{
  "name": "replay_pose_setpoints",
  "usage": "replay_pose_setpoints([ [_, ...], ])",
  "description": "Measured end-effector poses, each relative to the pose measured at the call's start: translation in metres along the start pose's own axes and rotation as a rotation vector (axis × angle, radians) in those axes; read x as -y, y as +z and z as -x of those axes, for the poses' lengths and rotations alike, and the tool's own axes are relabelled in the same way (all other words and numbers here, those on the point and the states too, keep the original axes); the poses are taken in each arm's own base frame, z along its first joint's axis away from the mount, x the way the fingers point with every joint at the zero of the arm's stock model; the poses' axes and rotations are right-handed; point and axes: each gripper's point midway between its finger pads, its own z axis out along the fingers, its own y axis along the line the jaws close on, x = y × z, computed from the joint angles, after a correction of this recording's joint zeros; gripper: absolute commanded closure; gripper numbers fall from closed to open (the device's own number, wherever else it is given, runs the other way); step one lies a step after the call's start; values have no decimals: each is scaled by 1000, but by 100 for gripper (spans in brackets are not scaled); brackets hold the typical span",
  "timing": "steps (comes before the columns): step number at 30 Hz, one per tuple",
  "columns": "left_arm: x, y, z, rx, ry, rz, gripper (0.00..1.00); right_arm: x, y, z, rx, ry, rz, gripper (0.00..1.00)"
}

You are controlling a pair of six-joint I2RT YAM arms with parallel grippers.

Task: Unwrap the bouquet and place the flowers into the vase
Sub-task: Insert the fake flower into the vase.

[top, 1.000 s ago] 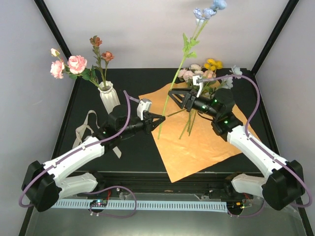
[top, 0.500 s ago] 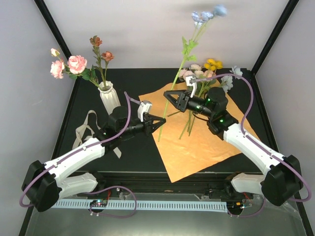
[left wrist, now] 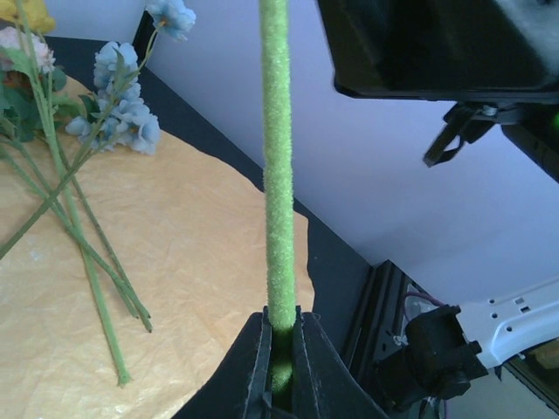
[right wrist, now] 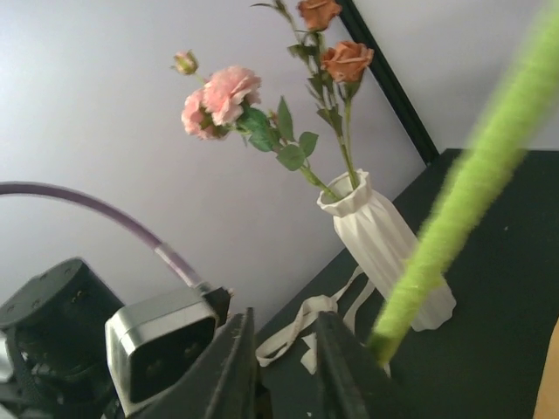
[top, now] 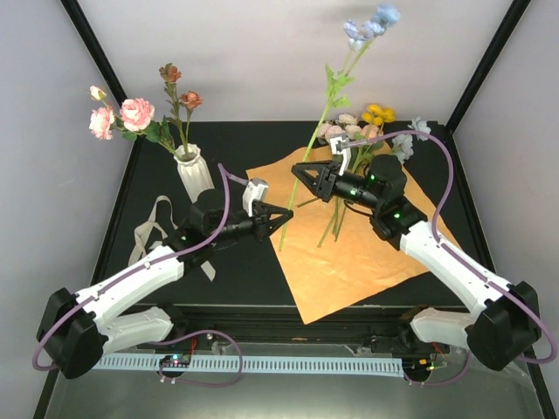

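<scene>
My left gripper (top: 284, 216) (left wrist: 279, 319) is shut on the lower end of a fuzzy green stem (left wrist: 278, 175). Its pale-blue flower (top: 374, 19) stands tilted high over the table. My right gripper (top: 297, 175) (right wrist: 286, 319) hovers just beside that stem (right wrist: 454, 209), higher up. Its jaws are narrowly open with nothing between them, and the stem passes outside the right finger. The ribbed off-white vase (top: 192, 175) (right wrist: 384, 253) at the back left holds pink and orange flowers (top: 137, 113) (right wrist: 223, 92). More flowers (top: 362, 127) (left wrist: 113, 113) lie on the opened orange paper (top: 367, 253) (left wrist: 175, 236).
A cream ribbon (top: 153, 223) (right wrist: 314, 319) lies on the black table (top: 244, 271) in front of and left of the vase. Grey walls and black frame posts (top: 96, 48) close in the table's back and sides.
The right gripper's jaws have narrowed and it has shifted left, closer to the raised stem. The left gripper still holds the stem in the same place.
</scene>
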Motion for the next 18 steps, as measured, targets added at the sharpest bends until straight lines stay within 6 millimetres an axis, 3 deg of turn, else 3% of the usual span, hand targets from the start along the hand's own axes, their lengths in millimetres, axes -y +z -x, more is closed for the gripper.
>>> replay_pose_setpoints([
  [9,4,-7,6,24,31,10,98,-15,-18,10,30,26,-26,50],
  [18,7,-9,9,34,44,5,98,-7,-13,6,27,89,-30,57],
])
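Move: The blue flower's stem stands upright about 2 cm ahead of the right hand's nearly shut fingers, at their height; the lying flower stems are some 5 cm ahead of the hand, 11 cm right and 34 cm below. From the left hand, which already holds the blue flower's stem low, the vase is about 14 cm ahead, 21 cm left and 14 cm lower. Right hand eases about 2 cm back, right and up, partly returning, fingers opening around the left-held stem. ##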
